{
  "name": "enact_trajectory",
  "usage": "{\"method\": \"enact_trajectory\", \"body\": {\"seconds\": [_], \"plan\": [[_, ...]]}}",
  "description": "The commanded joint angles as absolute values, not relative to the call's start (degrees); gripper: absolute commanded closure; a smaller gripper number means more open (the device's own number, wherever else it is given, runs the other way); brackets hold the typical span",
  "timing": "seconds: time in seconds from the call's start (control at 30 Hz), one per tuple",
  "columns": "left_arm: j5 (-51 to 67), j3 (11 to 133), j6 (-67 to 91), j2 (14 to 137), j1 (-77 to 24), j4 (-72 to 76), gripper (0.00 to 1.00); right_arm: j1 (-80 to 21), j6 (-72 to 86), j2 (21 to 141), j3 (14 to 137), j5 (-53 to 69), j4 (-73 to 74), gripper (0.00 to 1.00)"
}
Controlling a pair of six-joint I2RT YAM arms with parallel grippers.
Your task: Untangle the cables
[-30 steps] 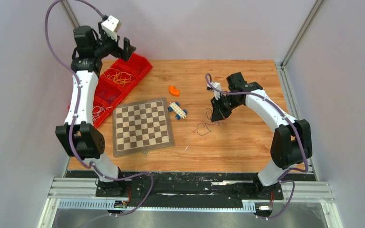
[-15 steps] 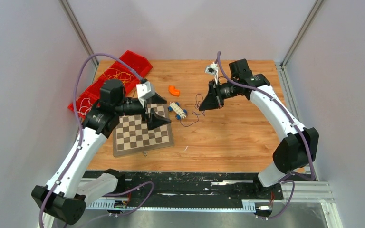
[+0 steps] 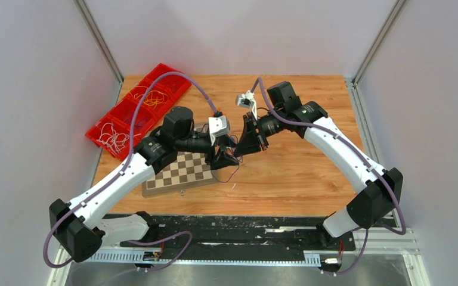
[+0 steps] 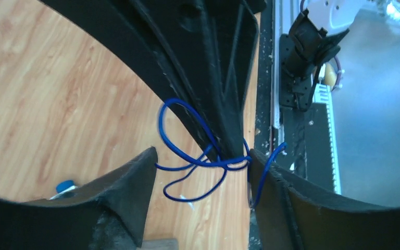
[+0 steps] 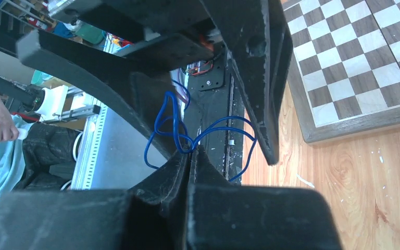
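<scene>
A thin blue cable (image 4: 203, 164) hangs in loose loops above the wooden table, with a dark loop (image 3: 237, 170) dangling below both grippers. My right gripper (image 5: 190, 151) is shut on the cable (image 5: 173, 122), pinching it at the fingertips. My left gripper (image 4: 202, 153) is open, its fingers (image 4: 135, 182) standing either side of the cable and of the right gripper's tips. The two grippers meet over the board's right edge, the left gripper (image 3: 225, 157) just left of the right gripper (image 3: 239, 150). More cables, yellow-orange (image 3: 149, 97) and white (image 3: 114, 140), lie in the red bins.
A row of red bins (image 3: 132, 122) sits at the table's far left. A chessboard (image 3: 182, 171) lies under the left arm, also seen in the right wrist view (image 5: 359, 67). A small orange piece (image 3: 217, 112) peeks out behind the left wrist.
My left arm swung from the red bins across the chessboard to the cable, and its jaws narrowed a little. My right arm lifted the cable off the table and carried it left.
</scene>
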State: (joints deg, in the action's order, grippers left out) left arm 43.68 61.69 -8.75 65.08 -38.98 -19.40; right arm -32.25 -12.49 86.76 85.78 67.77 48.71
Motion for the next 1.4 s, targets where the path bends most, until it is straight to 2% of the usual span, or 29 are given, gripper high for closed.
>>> {"method": "enact_trajectory", "body": {"seconds": [0.0, 0.03, 0.07, 0.1, 0.13, 0.2, 0.27, 0.3, 0.37, 0.43, 0.47, 0.6, 0.77, 0.9, 1.03, 1.1, 1.2, 1.37], "plan": [[43.7, 60.5, -3.0, 64.6, -39.9, -10.3, 0.42, -32.7, -12.7, 85.0, 86.0, 70.0, 46.4, 1.0], [44.1, 60.1, -2.8, 64.2, -40.0, -9.3, 0.48, -32.7, -12.7, 85.0, 86.0, 69.9, 46.4, 1.0], [44.4, 59.8, -2.5, 64.1, -40.0, -9.1, 0.63, -32.7, -12.7, 85.0, 85.8, 69.5, 46.4, 1.0], [44.5, 59.6, -2.5, 63.7, -40.0, -9.3, 0.7, -32.7, -12.7, 84.9, 85.7, 68.9, 46.3, 1.0], [44.4, 59.3, -2.7, 63.4, -40.0, -9.5, 0.84, -32.7, -12.7, 84.9, 85.5, 68.3, 46.3, 0.99], [44.0, 58.7, -3.0, 62.7, -40.0, -10.1, 0.99, -32.5, -12.7, 84.9, 85.3, 67.3, 46.3, 0.96], [43.5, 57.9, -3.5, 61.7, -39.9, -11.2, 1.0, -32.1, -12.7, 84.6, 85.4, 66.8, 46.2, 0.89], [43.1, 57.7, -3.5, 61.0, -39.8, -12.2, 1.0, -31.8, -12.6, 84.5, 85.6, 66.5, 46.2, 0.82], [43.2, 56.8, -3.1, 59.9, -38.8, -13.9, 1.0, -30.5, -12.4, 84.0, 86.2, 66.3, 46.2, 0.6], [44.1, 55.3, -0.9, 58.6, -36.3, -14.7, 1.0, -28.4, -12.1, 83.1, 86.6, 66.1, 46.2, 0.47], [44.9, 55.0, -0.6, 57.6, -33.7, -14.8, 1.0, -27.2, -12.0, 82.6, 86.7, 65.7, 46.2, 0.36], [44.9, 56.0, -0.5, 56.4, -22.9, -20.4, 1.0, -22.7, -12.3, 80.8, 85.4, 59.5, 46.2, 0.18], [33.2, 68.5, -12.5, 64.3, -7.2, -34.4, 1.0, -18.6, -12.3, 79.7, 80.4, 54.0, 46.2, 0.08], [16.6, 84.4, -19.9, 80.7, 3.8, -44.2, 1.0, -18.3, -12.2, 78.9, 77.9, 52.6, 46.1, 0.01], [12.4, 102.2, -18.1, 98.7, 15.3, -51.0, 1.0, -18.3, -11.7, 79.0, 76.4, 51.6, 46.0, 0.0], [9.8, 110.1, -17.5, 109.0, 17.8, -53.6, 1.0, -18.3, -11.9, 79.0, 75.7, 51.1, 45.9, 0.0], [8.0, 118.0, -17.8, 116.6, 19.6, -56.1, 1.0, -18.3, -12.2, 79.1, 74.8, 50.9, 45.9, 0.0], [5.0, 121.5, -19.3, 125.6, 19.8, -52.2, 1.0, -18.3, -12.1, 80.3, 74.2, 50.7, 46.0, 0.0]]}}
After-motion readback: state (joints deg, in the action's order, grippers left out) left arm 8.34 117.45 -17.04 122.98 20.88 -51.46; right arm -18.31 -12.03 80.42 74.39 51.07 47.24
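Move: Between the left hand's open fingers, about 2 cm to its right and level with it, is the blue cable, held by the shut right gripper. The red bin's middle compartment lies some 32 cm ahead, 42 cm left and 26 cm below; the chessboard's middle is about 12 cm ahead, 20 cm left, 27 cm down. The toy car sits 22 cm ahead, 2 cm left, 26 cm down. From the right hand, the left gripper is some 3 cm left and 1 cm back. Closing on the blue cable beside the right fingertips, the left gripper takes hold; the right then opens, lets go and backs off about 8 cm right, 7 cm forward and 6 cm down. The left carries the cable some 47 cm left and 30 cm forward over the chessboard to the bin, swinging counter-clockwise until its fingers point steeply down, and sinks 14 cm late on. ##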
